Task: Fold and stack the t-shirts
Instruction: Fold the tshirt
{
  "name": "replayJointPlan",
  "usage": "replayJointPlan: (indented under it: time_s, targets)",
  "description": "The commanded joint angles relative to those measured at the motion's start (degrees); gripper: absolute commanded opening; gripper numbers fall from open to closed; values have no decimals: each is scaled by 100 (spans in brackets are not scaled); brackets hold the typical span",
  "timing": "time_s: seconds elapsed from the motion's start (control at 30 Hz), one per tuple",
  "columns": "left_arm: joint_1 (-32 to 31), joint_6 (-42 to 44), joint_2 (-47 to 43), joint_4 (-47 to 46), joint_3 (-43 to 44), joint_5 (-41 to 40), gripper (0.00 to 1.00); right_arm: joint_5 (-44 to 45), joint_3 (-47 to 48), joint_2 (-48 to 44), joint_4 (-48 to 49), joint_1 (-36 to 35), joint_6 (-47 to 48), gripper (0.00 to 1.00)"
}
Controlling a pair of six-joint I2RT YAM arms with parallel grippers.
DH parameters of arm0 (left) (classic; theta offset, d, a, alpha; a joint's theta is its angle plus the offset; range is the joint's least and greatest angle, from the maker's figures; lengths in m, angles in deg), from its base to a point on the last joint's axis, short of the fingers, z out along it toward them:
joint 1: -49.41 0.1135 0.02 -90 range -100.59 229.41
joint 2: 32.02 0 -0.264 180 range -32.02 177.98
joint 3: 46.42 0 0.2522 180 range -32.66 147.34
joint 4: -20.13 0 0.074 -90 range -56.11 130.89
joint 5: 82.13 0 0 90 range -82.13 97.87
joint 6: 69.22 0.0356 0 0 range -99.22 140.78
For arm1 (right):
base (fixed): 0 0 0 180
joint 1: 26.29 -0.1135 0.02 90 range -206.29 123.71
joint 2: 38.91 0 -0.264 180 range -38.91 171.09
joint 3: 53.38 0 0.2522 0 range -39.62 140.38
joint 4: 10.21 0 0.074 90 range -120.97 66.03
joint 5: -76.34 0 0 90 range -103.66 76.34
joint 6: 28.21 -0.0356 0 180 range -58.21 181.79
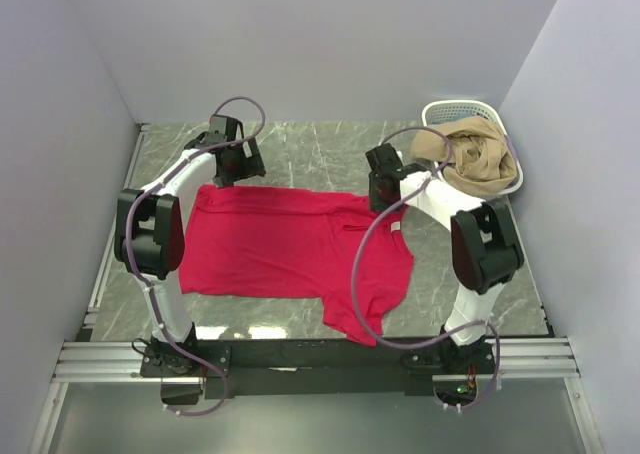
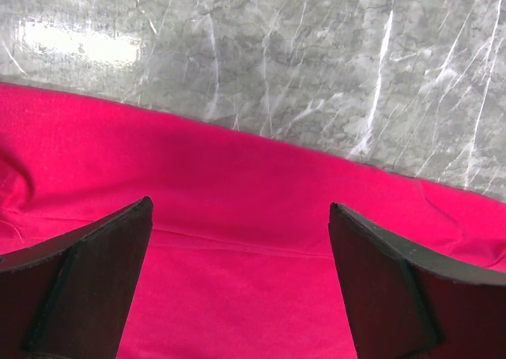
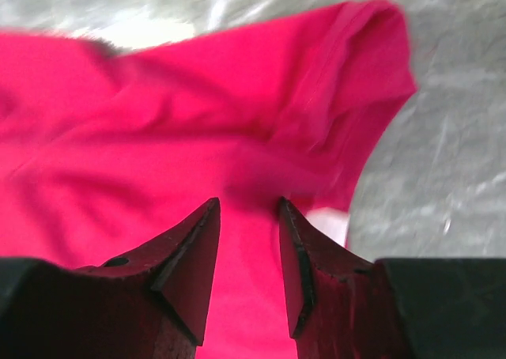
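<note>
A crimson-red t-shirt (image 1: 290, 244) lies spread flat across the marble table, one sleeve hanging toward the near edge. My left gripper (image 1: 232, 169) hovers over the shirt's far left edge. Its jaws stand wide open (image 2: 241, 209) above the red cloth (image 2: 261, 185), with a seam running between the fingers. My right gripper (image 1: 383, 189) is over the shirt's far right part. In its wrist view the jaws (image 3: 247, 205) are apart with nothing between them, above rumpled red cloth (image 3: 198, 98). A small white label (image 3: 328, 223) shows beside the right finger.
A white lattice basket (image 1: 455, 109) stands in the far right corner with a tan garment (image 1: 475, 159) heaped in it and spilling over the rim. Grey walls close in the table on three sides. Arm cables loop over the shirt's right half.
</note>
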Motion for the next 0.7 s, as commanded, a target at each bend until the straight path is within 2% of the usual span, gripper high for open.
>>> replayJointPlan:
  time_s: [0.0, 0.1, 0.23, 0.37, 0.67]
  targets:
    - [-31, 38, -106, -128, 216, 83, 99, 158, -100, -776, -64, -364, -9, 43]
    - [-49, 56, -132, -93, 233, 56, 99, -59, -258, -1039, 5, -417, -62, 45]
    - [-49, 73, -176, -67, 233, 21, 99, -368, -171, -812, -136, -522, -176, 45]
    - [-49, 82, -202, -49, 225, -14, 99, -728, -302, -723, 153, -593, -326, 45]
    - [-49, 109, -150, -49, 225, -5, 99, -738, -4, -223, 102, -918, -247, 45]
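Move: Just behind and to the left of the right hand, the loose near edge of the t-shirt's folded flap has its middle some 4 cm left, 3 cm back and 2 cm below. The white label sits about 4 cm to this hand's right and 3 cm back, the shirt's far right corner roughly 6 cm ahead and 6 cm right. From the idle left hand, that flap edge lies about 26 cm right, 11 cm back and 6 cm lower. Hopping low over the t-shirt, the right hand first rises about 5 cm while going left and a little back, then sinks most of that again as it carries on left and back towards the flap's near edge, away from the label. It ends some 6 cm farther left and 4 cm nearer the base, turned about 10 degrees, mainly counter-clockwise, the empty fingers still half open. ##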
